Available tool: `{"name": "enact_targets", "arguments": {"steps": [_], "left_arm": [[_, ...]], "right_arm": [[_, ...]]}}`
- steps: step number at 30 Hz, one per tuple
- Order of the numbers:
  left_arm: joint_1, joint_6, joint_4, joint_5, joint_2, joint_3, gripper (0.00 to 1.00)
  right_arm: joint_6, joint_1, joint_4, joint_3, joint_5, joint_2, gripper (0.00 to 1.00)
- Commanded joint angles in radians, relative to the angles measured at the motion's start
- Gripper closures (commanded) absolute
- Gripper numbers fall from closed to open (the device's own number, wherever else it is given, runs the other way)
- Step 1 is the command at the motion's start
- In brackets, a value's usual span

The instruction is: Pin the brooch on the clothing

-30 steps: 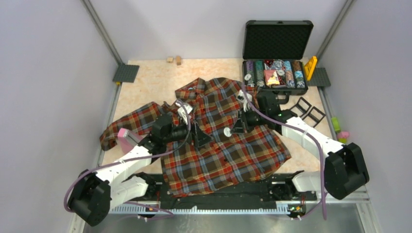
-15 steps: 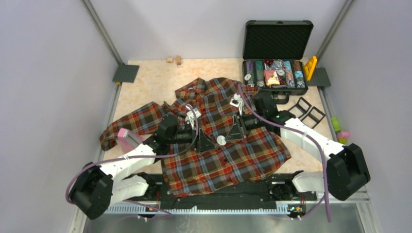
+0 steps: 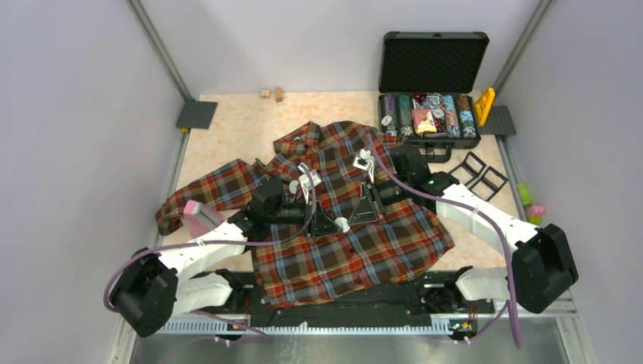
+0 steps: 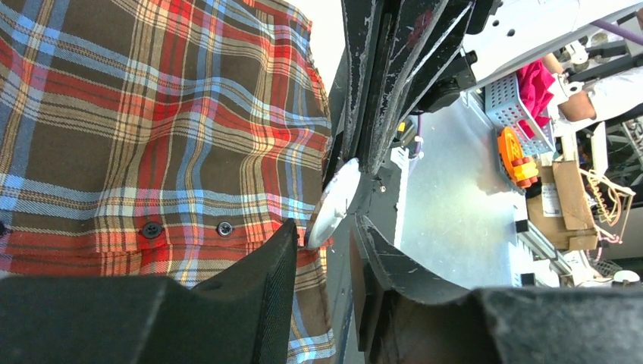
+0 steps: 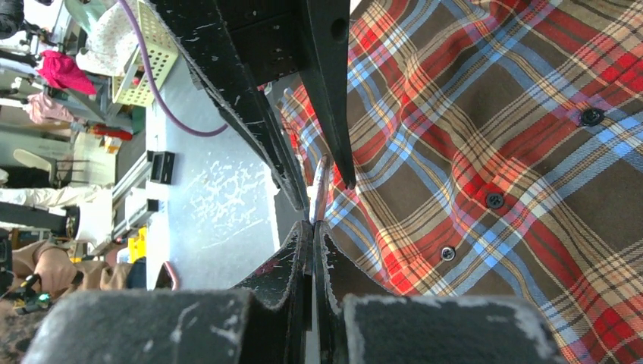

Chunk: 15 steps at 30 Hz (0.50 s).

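Observation:
The plaid shirt (image 3: 356,243) lies spread across the table, collar at the back; it also shows in the left wrist view (image 4: 152,129) and the right wrist view (image 5: 493,129). The brooch (image 3: 342,224) shows as a small pale disc held just above the shirt's middle. My right gripper (image 3: 353,219) is shut on its edge (image 5: 320,189), fingertips together (image 5: 312,224). My left gripper (image 3: 330,225) is open. Its two fingers straddle the disc (image 4: 334,203) without clearly touching it, with the fingertips' midpoint (image 4: 326,224) just below the disc. The two grippers meet tip to tip.
A pink block (image 3: 199,218) rests on the shirt's left sleeve. An open black case (image 3: 430,114) with coloured chips stands at the back right. Black frames (image 3: 481,174) lie beside it. Small wooden blocks (image 3: 271,93) sit at the back edge.
My right gripper has carried the brooch left and nearer over the shirt. My left gripper has moved right to meet it and now straddles the disc.

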Motion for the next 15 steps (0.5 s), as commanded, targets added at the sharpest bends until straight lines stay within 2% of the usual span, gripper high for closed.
{"name": "enact_targets", "arguments": {"steps": [1, 3, 8, 11, 15], "left_arm": [[-0.008, 0.017, 0.040, 0.022, 0.006, 0.031, 0.68], [-0.009, 0.013, 0.050, 0.027, 0.004, 0.026, 0.76], [-0.013, 0.004, 0.066, 0.036, -0.003, 0.018, 0.86], [-0.014, 0.003, 0.066, 0.043, -0.002, 0.019, 1.00], [-0.015, -0.004, 0.080, 0.031, -0.002, 0.011, 1.00]], "right_arm": [[-0.028, 0.015, 0.017, 0.050, -0.026, -0.019, 1.00], [-0.029, 0.015, 0.015, 0.049, -0.023, -0.017, 1.00], [-0.036, 0.015, 0.006, 0.050, -0.015, -0.016, 1.00], [-0.033, 0.015, 0.008, 0.050, -0.015, -0.014, 1.00], [0.010, 0.015, 0.053, 0.035, -0.008, -0.028, 1.00]]}}
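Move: The brooch, a white disc held up by its edge in the right fingers, lies about 2 cm to the left hand's right, just past its open fingertips, level ahead and at the same height. From the left hand, the shirt's lower button is roughly 8 cm back, 5 cm to the right and 14 cm below; the white disc on the shirt is some 10 cm ahead, 12 cm to the left and 14 cm below. From the right hand, the brooch is about 2 cm to its left, no farther out, and 1 cm lower. Almost on the spot, the left hand shuts its fingers from well apart to nearly closed and pinches the near edge of the brooch, easing back about 1 cm towards the base as they close, with hardly any wrist turn. The right hand stays where it is and keeps its pinch on the opposite edge. ##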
